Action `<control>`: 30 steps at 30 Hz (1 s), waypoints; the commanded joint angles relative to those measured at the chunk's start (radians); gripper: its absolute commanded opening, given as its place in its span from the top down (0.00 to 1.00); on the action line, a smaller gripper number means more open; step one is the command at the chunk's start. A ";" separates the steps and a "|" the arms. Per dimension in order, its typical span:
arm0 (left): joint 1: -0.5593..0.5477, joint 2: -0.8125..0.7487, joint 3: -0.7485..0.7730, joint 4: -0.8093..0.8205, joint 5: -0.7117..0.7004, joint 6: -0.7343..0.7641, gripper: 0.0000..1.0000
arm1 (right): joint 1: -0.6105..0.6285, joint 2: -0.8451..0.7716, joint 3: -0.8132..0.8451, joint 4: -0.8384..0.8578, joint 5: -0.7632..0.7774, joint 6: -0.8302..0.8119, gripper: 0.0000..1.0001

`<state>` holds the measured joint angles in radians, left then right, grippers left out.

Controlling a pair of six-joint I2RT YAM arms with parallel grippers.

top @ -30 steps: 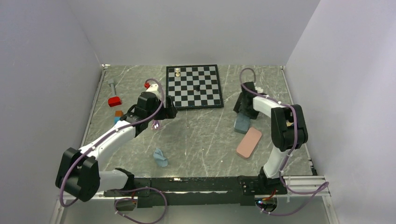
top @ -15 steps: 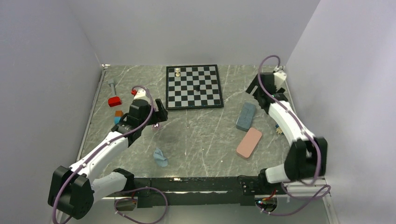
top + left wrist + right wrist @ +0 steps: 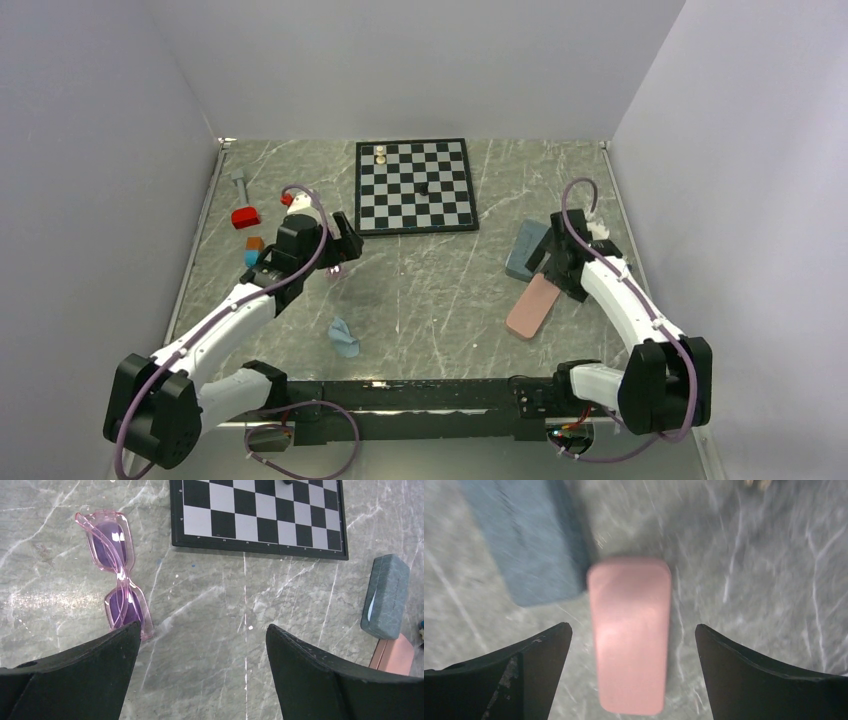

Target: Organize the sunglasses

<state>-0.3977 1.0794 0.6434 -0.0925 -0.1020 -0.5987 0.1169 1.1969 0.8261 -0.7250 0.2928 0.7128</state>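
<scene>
The purple-pink sunglasses (image 3: 112,572) lie flat on the marble table, just below the chessboard's left corner; in the top view they (image 3: 336,270) peek out beside the left wrist. My left gripper (image 3: 202,627) hovers open above bare table, the sunglasses at its left fingertip (image 3: 127,635). It holds nothing. My right gripper (image 3: 634,627) is open and hangs over the closed pink case (image 3: 630,630), whose near end shows between the jaws without touching them. From above, that gripper (image 3: 550,266) is over the pink case's (image 3: 530,308) far end.
A closed grey-blue case (image 3: 525,250) lies just beyond the pink one, also at the right of the left wrist view (image 3: 386,597). A chessboard (image 3: 415,185) with a few pieces sits at the back. A light-blue cloth (image 3: 344,338) lies near front. Small coloured blocks (image 3: 245,217) are at left.
The right arm left the grey-blue case, swung to the far right corner, then came back down over the pink case, jaws widening. The left arm drew back slightly, then stayed still.
</scene>
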 commanded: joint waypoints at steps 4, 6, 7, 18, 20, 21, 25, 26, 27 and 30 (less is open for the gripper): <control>0.003 -0.042 -0.007 0.028 -0.004 -0.004 0.01 | 0.008 -0.039 -0.168 0.040 -0.205 0.069 0.00; 0.003 -0.031 -0.001 0.032 0.018 -0.002 0.01 | 0.015 -0.022 -0.202 0.111 -0.264 0.065 0.00; 0.003 -0.021 0.006 0.029 0.027 0.000 0.01 | 0.017 -0.005 -0.211 0.125 -0.281 0.064 0.00; 0.003 0.010 0.026 0.012 0.038 0.013 0.01 | 0.165 0.094 -0.119 -0.006 -0.085 0.079 0.25; 0.003 0.013 0.024 0.021 0.055 0.025 0.01 | 0.215 0.071 -0.087 -0.072 -0.043 0.100 0.35; 0.003 0.015 0.025 0.034 0.083 0.043 0.01 | 0.238 0.056 -0.075 -0.115 -0.021 0.120 0.39; 0.003 0.039 0.034 0.073 0.208 0.065 0.01 | 0.285 -0.030 -0.027 -0.213 0.053 0.174 0.47; 0.003 0.047 0.037 0.079 0.239 0.069 0.01 | 0.285 -0.056 -0.011 -0.215 0.053 0.164 0.50; 0.003 0.054 0.041 0.083 0.268 0.073 0.01 | 0.285 -0.089 0.004 -0.194 0.036 0.135 0.53; 0.003 0.068 0.056 0.117 0.348 0.081 0.01 | 0.287 -0.186 0.031 -0.054 -0.091 -0.029 0.57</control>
<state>-0.3965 1.1328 0.6476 -0.0612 0.0925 -0.5518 0.4007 1.1320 0.7765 -0.8669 0.2638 0.8158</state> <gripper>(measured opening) 0.993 0.736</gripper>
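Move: From the right hand the pink case lies about 5 cm back, 5 cm left and 8 cm below. The grey-blue case is some 9 cm ahead and 6 cm left, the blue-and-tan toy roughly 5 cm ahead and 14 cm right, both at table height. From the left hand the pink case is about 10 cm back, 42 cm right and 13 cm below. Right hand sinks about 8 cm, back and left, pinches the pink case and lifts; left hand drifts right. ##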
